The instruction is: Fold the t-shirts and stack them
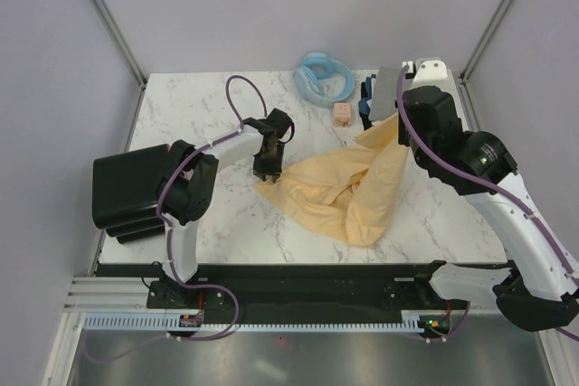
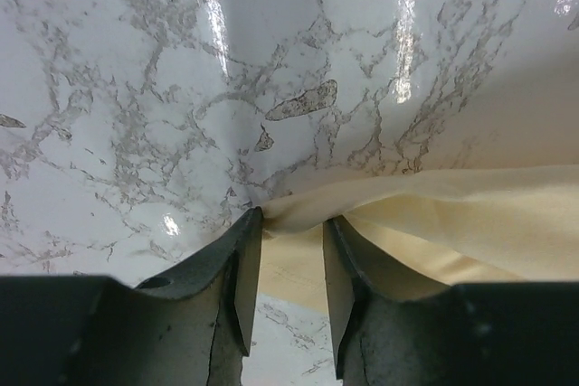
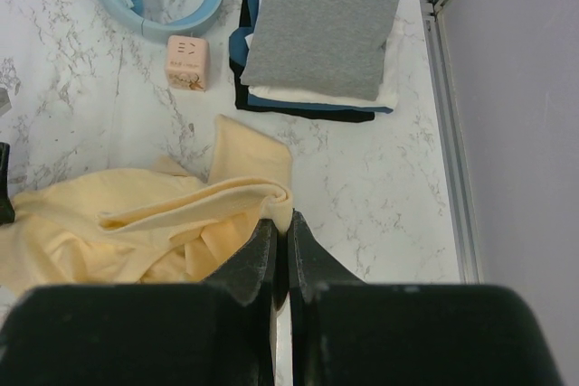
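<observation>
A large pale yellow t-shirt (image 1: 348,189) lies crumpled in the middle of the marble table (image 1: 181,106). My right gripper (image 3: 282,221) is shut on a bunched fold of that shirt (image 3: 136,214) and holds this end lifted off the table near the back right (image 1: 395,122). My left gripper (image 1: 269,172) stands at the shirt's left corner. Its jaws are apart, and the cloth edge (image 2: 470,214) lies loose across the gap between the fingertips (image 2: 294,232). A stack of folded t-shirts (image 3: 317,33), grey on top of white, blue and dark ones, sits at the back right corner.
A light blue ring-shaped thing (image 1: 324,77) and a small pink cube (image 1: 342,114) lie at the back, left of the stack. A black box (image 1: 127,192) sits at the table's left edge. A metal frame rail (image 3: 448,133) runs along the right edge.
</observation>
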You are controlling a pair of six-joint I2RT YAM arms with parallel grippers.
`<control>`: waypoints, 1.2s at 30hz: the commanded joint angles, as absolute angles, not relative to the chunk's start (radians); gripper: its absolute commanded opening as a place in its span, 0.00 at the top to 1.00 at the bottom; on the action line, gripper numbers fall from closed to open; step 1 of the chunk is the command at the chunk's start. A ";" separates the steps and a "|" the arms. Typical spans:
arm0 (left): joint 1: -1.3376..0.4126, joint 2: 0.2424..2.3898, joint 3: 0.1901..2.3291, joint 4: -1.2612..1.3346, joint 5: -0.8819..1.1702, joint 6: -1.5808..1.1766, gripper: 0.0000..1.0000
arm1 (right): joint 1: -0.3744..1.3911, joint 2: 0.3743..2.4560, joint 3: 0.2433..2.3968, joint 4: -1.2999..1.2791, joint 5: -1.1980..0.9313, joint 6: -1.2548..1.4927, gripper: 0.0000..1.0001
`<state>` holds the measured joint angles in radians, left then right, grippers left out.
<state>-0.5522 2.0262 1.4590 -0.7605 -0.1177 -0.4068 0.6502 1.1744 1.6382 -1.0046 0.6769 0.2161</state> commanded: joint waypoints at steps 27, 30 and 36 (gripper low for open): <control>-0.439 1.963 1.414 -0.746 -0.048 -0.279 0.59 | 0.629 1.192 1.640 -0.942 0.678 0.219 1.00; -0.440 1.973 1.404 -0.742 -0.005 -0.284 0.75 | 0.621 1.186 1.638 -0.940 0.683 0.212 1.00; -0.439 1.953 1.361 -0.732 0.068 -0.296 0.98 | 0.607 1.169 1.623 -0.936 0.675 0.210 1.00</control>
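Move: The yellow t-shirt's left corner lies right by the left hand's open fingertips, some 2 cm to its left, 1 cm back and about 1 cm below. The shirt's bulk lies about 17 cm to that hand's right and 3 cm back, the pink block some 20 cm right and 17 cm ahead, the black case about 29 cm left and 3 cm back. From the high right hand the corner is roughly 33 cm left, 5 cm ahead and 36 cm down. The left hand, fingers already partly open and pointing down at the table, slides about 4 cm to its left at nearly one height, along the t-shirt's edge to its left corner. There the fingers shut and pinch the corner, while the hand eases back some 1.5 cm to the right with a slight tilt; the right hand keeps its hold on the raised part of the shirt, creeping only about 1 cm forward. ##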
